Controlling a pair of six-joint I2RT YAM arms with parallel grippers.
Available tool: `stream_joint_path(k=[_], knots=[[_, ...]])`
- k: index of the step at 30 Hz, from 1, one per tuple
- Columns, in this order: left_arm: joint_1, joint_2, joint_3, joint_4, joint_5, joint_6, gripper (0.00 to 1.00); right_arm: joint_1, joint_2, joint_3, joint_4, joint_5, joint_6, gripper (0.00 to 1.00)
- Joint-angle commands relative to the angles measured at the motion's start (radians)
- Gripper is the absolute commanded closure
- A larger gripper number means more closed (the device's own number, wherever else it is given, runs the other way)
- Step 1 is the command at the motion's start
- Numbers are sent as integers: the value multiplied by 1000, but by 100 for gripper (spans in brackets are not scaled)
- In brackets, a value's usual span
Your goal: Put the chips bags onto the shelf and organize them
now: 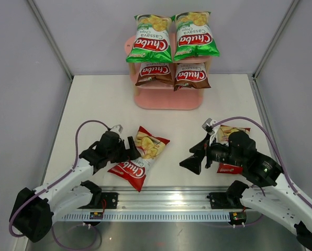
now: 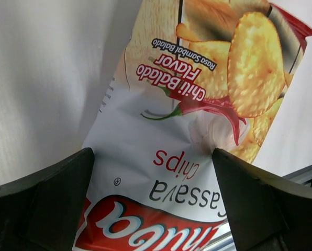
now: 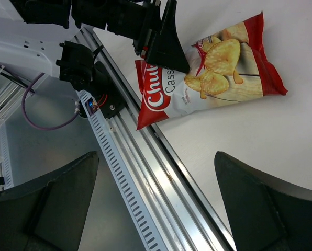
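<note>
The pink shelf [image 1: 166, 99] stands at the back centre. Two green bags [image 1: 151, 39] [image 1: 196, 35] fill its top tier and two brown bags [image 1: 154, 72] [image 1: 191, 76] the tier below. One red bag [image 1: 141, 156] lies flat on the table, and it also shows in the left wrist view [image 2: 161, 172] and the right wrist view [image 3: 213, 78]. My left gripper [image 1: 129, 149] [image 2: 153, 209] is open, its fingers straddling this bag's logo end. A second red bag [image 1: 229, 134] lies partly hidden under my right arm. My right gripper [image 1: 193, 163] [image 3: 156, 204] is open and empty high over the table.
A metal rail [image 1: 166, 201] runs along the table's near edge, and the red bag's corner overhangs it in the right wrist view [image 3: 161, 157]. Grey walls close in the left, right and back sides. The shelf's bottom tier sits low in front of the brown bags.
</note>
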State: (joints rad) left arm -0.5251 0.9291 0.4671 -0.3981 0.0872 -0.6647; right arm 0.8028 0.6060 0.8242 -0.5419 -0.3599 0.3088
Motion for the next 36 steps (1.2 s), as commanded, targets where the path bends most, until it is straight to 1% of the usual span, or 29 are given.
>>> stream_joint_path(k=[1,3,6,9,10,12,13,15,16,17,18,19,20,21,23,26,27,29,30,32,35,36], knots=[[-42,-32,-60,77,58,-73,1,-5,24,-7,72,-5,-1,1],[-79,-52,-117,135,59,-117,1,-5,29,-33,108,7,32,0],[-134,-110,-194,204,10,-260,1,-7,46,-57,157,27,67,0],[-203,-159,-240,231,-65,-353,1,-5,84,-68,171,103,107,1],[-222,-170,-245,232,-117,-374,2,-5,107,-68,171,160,121,1],[-279,-173,-251,234,-161,-426,4,-5,129,-69,165,228,165,1],[-297,-173,-252,245,-190,-438,9,-5,144,-71,160,305,183,0],[-352,-158,-249,265,-214,-467,14,-5,149,-86,161,354,229,1],[-371,-148,-231,265,-248,-469,17,-7,147,-92,166,408,242,1],[-407,-139,-220,263,-266,-470,27,-7,146,-105,172,420,259,0],[-424,-113,-210,246,-286,-475,32,-5,143,-111,174,424,263,1],[-437,-102,-184,240,-323,-475,40,-7,133,-117,183,427,269,0],[-456,-89,-173,223,-339,-474,52,-5,129,-125,183,430,273,0],[-466,-70,-159,216,-352,-475,59,-7,124,-126,178,434,274,1],[-487,-55,-133,206,-394,-478,72,-5,113,-131,171,438,276,0],[-498,-55,-108,191,-441,-495,84,-5,109,-145,163,427,288,0],[-501,-73,-105,185,-464,-513,91,-7,107,-151,166,426,296,0],[-512,-101,-105,185,-492,-532,93,-7,94,-183,177,423,329,0],[-518,-117,-108,183,-521,-553,100,-7,86,-198,187,421,345,1],[-527,-174,-110,164,-558,-582,100,-7,54,-250,227,412,398,0],[-536,-254,-122,136,-636,-657,100,-7,12,-348,348,363,509,0],[-538,-278,-133,130,-677,-677,100,-5,8,-373,394,302,538,1]])
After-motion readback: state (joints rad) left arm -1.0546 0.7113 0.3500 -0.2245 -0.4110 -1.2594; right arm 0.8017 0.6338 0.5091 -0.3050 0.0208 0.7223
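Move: Just under the left hand lies the near red chips bag, its middle about 2 cm back, 3 cm to the right and 3 cm below. From that hand, the shelf's lowest board is some 25 cm ahead and 15 cm right, and the far red bag roughly 40 cm right, level with it. From the right hand, the near red bag is about 18 cm left, 5 cm ahead and 23 cm down. Sliding low across the near red bag, the open left hand goes about 9 cm right and 4 cm back, rolling right side up by some 15 degrees, shuts its fingers on the bag's middle, and rises about 5 cm holding the pinch, easing back left. The open right hand sinks about 10 cm and goes 6 cm forward towards that bag, turning clockwise and tipping down. ##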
